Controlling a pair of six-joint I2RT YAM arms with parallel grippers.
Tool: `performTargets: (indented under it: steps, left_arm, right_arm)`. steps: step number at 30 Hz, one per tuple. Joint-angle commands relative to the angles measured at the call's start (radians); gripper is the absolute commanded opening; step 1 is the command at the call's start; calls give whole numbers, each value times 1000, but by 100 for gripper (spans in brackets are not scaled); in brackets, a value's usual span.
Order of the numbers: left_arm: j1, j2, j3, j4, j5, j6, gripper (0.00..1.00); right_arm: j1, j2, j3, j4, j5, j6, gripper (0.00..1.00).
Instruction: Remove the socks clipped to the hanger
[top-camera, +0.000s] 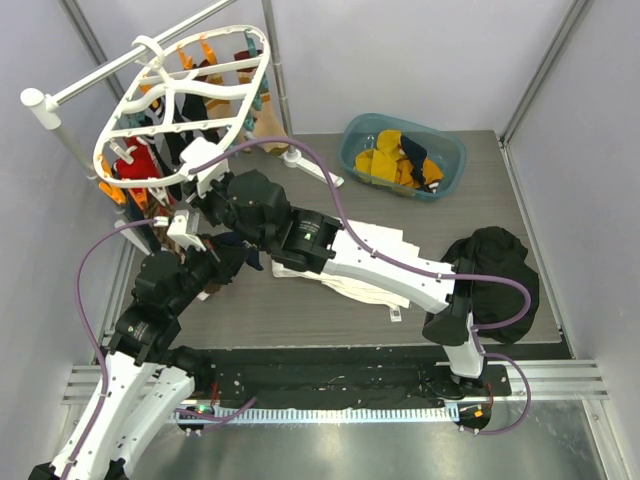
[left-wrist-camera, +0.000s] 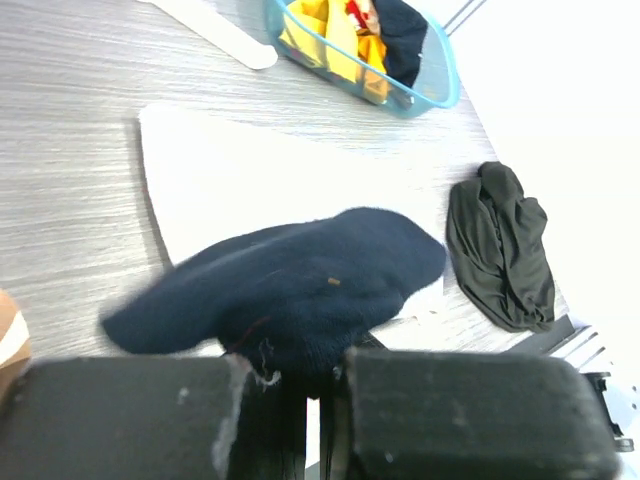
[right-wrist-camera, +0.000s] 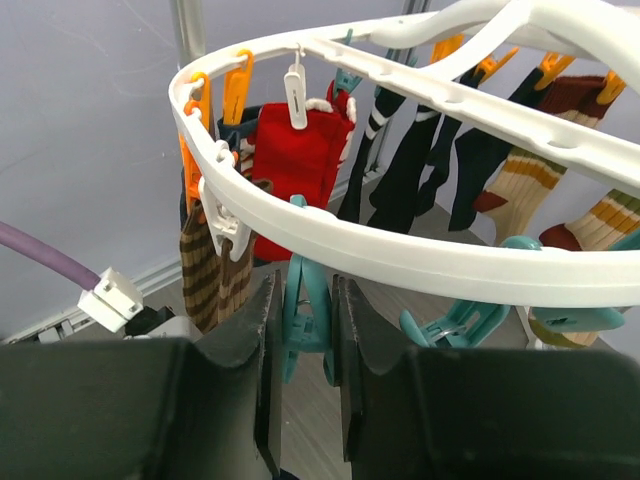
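The white oval hanger (top-camera: 180, 88) hangs at the back left, with socks clipped beneath it: a red one (right-wrist-camera: 300, 160), black ones (right-wrist-camera: 420, 150) and a brown striped one (right-wrist-camera: 208, 270). My right gripper (right-wrist-camera: 305, 300) is up under the hanger's rim (right-wrist-camera: 400, 255), its jaws pressed on both sides of a teal clip (right-wrist-camera: 308, 320). In the top view it is at the rim's near side (top-camera: 195, 180). Lower down, my left gripper (left-wrist-camera: 318, 390) is shut on a dark navy sock (left-wrist-camera: 290, 285) (top-camera: 235, 255), which hangs over the white cloth (left-wrist-camera: 260, 180); from above it shows beside the right forearm.
A teal bin (top-camera: 402, 155) with yellow and dark socks stands at the back right. A black garment heap (top-camera: 500, 265) lies at the right, behind the right arm's base. The white cloth (top-camera: 370, 285) lies under the right arm. A white pole stand (top-camera: 60, 95) carries the hanger.
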Motion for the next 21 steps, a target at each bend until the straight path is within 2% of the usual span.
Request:
performTargets:
  steps: [1,3,4,6,7,13,16,21]
  left_arm:
    - [3,-3,0,0,-40,-17,0]
    - [5,-7,3,-1,-39,-20,0]
    - [5,-9,6,-4,-39,-20,0]
    - [3,-12,12,-15,-42,-19,0]
    - [5,-13,12,-20,-40,-17,0]
    - [5,-18,9,-32,-31,-20,0]
    - [3,-3,15,-32,-11,-19,0]
    - [3,34,60,-52,47,46,0]
  right_arm:
    - [8,-50,-11,61,0,31,1]
    - [8,-53,-13,61,-2,40,1]
    - [6,-55,-13,59,-2,43,9]
    - [8,-67,-30,59,-11,54,18]
    - [6,-75,-36,59,-17,57,27]
    - [8,-179,-149,58,-78,97,52]
    - [6,-272,-278,84,-104,110,60]
    - [8,-430,-534,144,-97,126,66]
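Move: The navy sock, already pinched in the left gripper, lies about 15 cm below the right hand, some 6 cm to its right and 3 cm back; from the left hand its middle is about 3 cm ahead and 2 cm to the right. The right fingers have a light-blue clip squeezed between them, with the hanger's white rim some 4 cm above. From the right hand, the brown striped sock hangs about 9 cm left, level in reach and 9 cm lower, and the red sock about 6 cm ahead, 11 cm left and 3 cm lower. The right fingers, still squeezing the light-blue clip under the hanger's rim, spread to well over half open and let go of it while the hand first sinks slightly in place, then pulls away ever faster, in all about 5 cm to the right, 3.5 cm back and 2.5 cm down, hardly turning, towards the navy sock. The left hand keeps its closed grip on the navy sock and sinks only about 1 cm. ##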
